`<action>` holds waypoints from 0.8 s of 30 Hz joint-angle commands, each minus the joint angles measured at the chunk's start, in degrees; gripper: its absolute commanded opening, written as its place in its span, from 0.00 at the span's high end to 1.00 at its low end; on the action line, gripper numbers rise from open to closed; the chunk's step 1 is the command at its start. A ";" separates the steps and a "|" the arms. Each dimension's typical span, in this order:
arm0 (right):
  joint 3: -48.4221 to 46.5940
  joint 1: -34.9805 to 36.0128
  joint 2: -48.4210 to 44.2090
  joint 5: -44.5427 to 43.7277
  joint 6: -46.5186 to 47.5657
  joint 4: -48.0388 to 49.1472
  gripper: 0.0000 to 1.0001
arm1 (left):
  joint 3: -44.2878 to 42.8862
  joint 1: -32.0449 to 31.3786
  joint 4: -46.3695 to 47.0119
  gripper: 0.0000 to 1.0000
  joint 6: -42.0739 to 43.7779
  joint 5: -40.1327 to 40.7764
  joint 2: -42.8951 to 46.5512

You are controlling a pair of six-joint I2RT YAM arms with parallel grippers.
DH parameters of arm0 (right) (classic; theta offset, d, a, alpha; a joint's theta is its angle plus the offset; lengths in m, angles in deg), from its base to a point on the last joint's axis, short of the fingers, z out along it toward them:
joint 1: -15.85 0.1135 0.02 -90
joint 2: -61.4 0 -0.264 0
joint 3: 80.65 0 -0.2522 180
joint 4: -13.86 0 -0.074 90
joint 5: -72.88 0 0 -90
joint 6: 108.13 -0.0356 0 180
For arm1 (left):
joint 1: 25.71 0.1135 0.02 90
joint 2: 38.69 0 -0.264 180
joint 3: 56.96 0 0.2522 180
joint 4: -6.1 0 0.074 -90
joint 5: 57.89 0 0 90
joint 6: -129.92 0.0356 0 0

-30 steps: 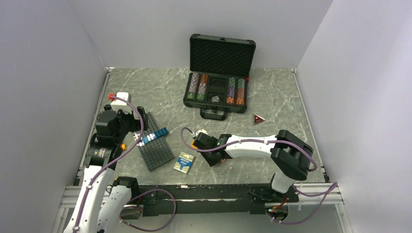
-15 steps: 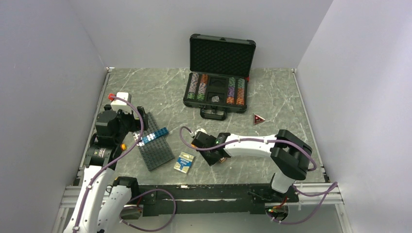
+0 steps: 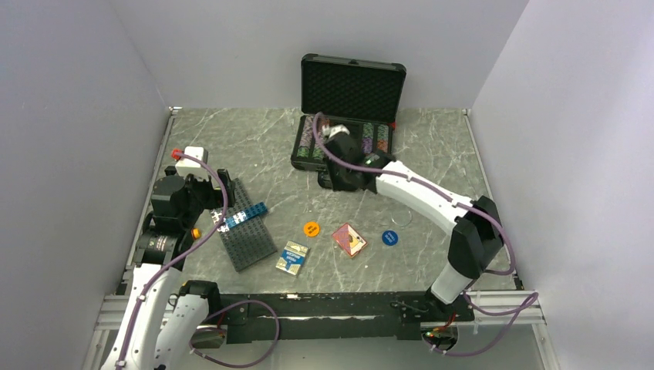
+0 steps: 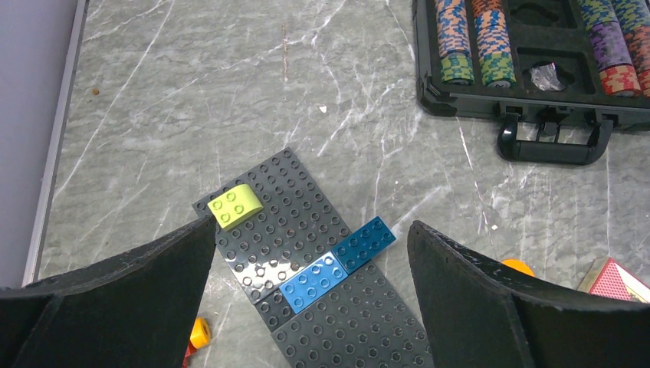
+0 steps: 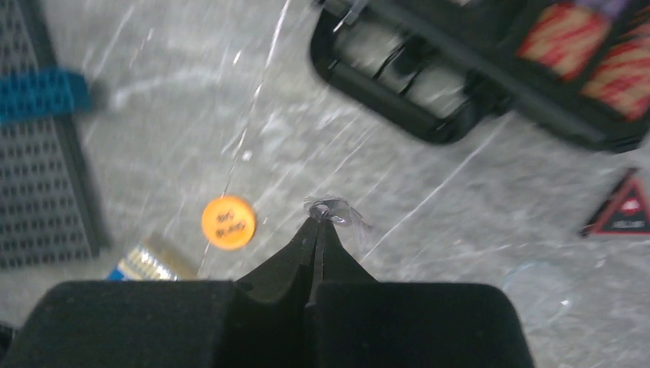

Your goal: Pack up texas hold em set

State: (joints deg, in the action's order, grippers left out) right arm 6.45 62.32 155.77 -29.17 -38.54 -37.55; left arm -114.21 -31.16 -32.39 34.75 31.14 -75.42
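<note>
The black case (image 3: 307,158) lies open at the back with chip rows (image 4: 469,38) in its foam. In the right wrist view my right gripper (image 5: 318,224) is shut on a small crumpled scrap of clear plastic (image 5: 335,209), held above the table in front of the case handle (image 5: 398,96). An orange disc (image 3: 311,228), a red card deck (image 3: 349,239), a blue disc (image 3: 390,238) and a blue card deck (image 3: 292,257) lie on the table. The red triangle (image 5: 622,207) lies right of the handle. My left gripper (image 4: 310,226) hangs open over the building plate.
The dark grey studded plate (image 3: 245,231) with blue bricks (image 4: 337,261) and a lime brick (image 4: 235,205) lies at the left. A small orange piece (image 4: 199,333) sits beside it. White walls close in the table on three sides.
My right arm has swung from the front middle of the table up toward the case, closing its jaws. The orange disc, red deck and blue disc are now uncovered. The left arm is still.
</note>
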 commanded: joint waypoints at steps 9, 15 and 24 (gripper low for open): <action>-22.94 -14.13 14.15 -3.25 9.42 0.51 1.00 | -0.55 -0.08 1.52 0.01 -0.23 -0.40 0.37; -31.20 -17.17 23.53 -2.65 12.91 2.31 1.00 | -0.61 -0.09 1.61 0.01 -0.36 -0.67 0.08; -38.99 -19.93 33.41 -0.42 14.80 8.71 1.00 | -0.78 -0.09 1.64 0.01 -0.37 -1.26 -0.16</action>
State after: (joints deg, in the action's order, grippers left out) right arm -28.69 43.31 187.26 -30.26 -25.68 -34.65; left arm -114.21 -31.16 -32.37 34.71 30.49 -75.44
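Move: Still pinched in the right fingers is a scrap of clear plastic; its place, the case's near compartment with another crumpled scrap inside, lies about 17 cm ahead, 3 cm right and 11 cm down. Of that compartment, the case handle is some 9 cm nearer, with chip rows about 7 cm to the left and 8 cm to the right. The orange chip lies roughly 8 cm back, 6 cm left of the hand. From the left hand, the compartment is about 19 cm ahead, 32 cm right, 21 cm below. Sweeping forward about 22 cm and some 5 cm to the right, the right hand carries the plastic scrap over the handle and in above the open case. It arcs up roughly 5 cm first, then sinks about 6 cm and slows, turning some 10 degrees clockwise while its fingers tip slightly more forward. The fingers stay shut on the scrap. ##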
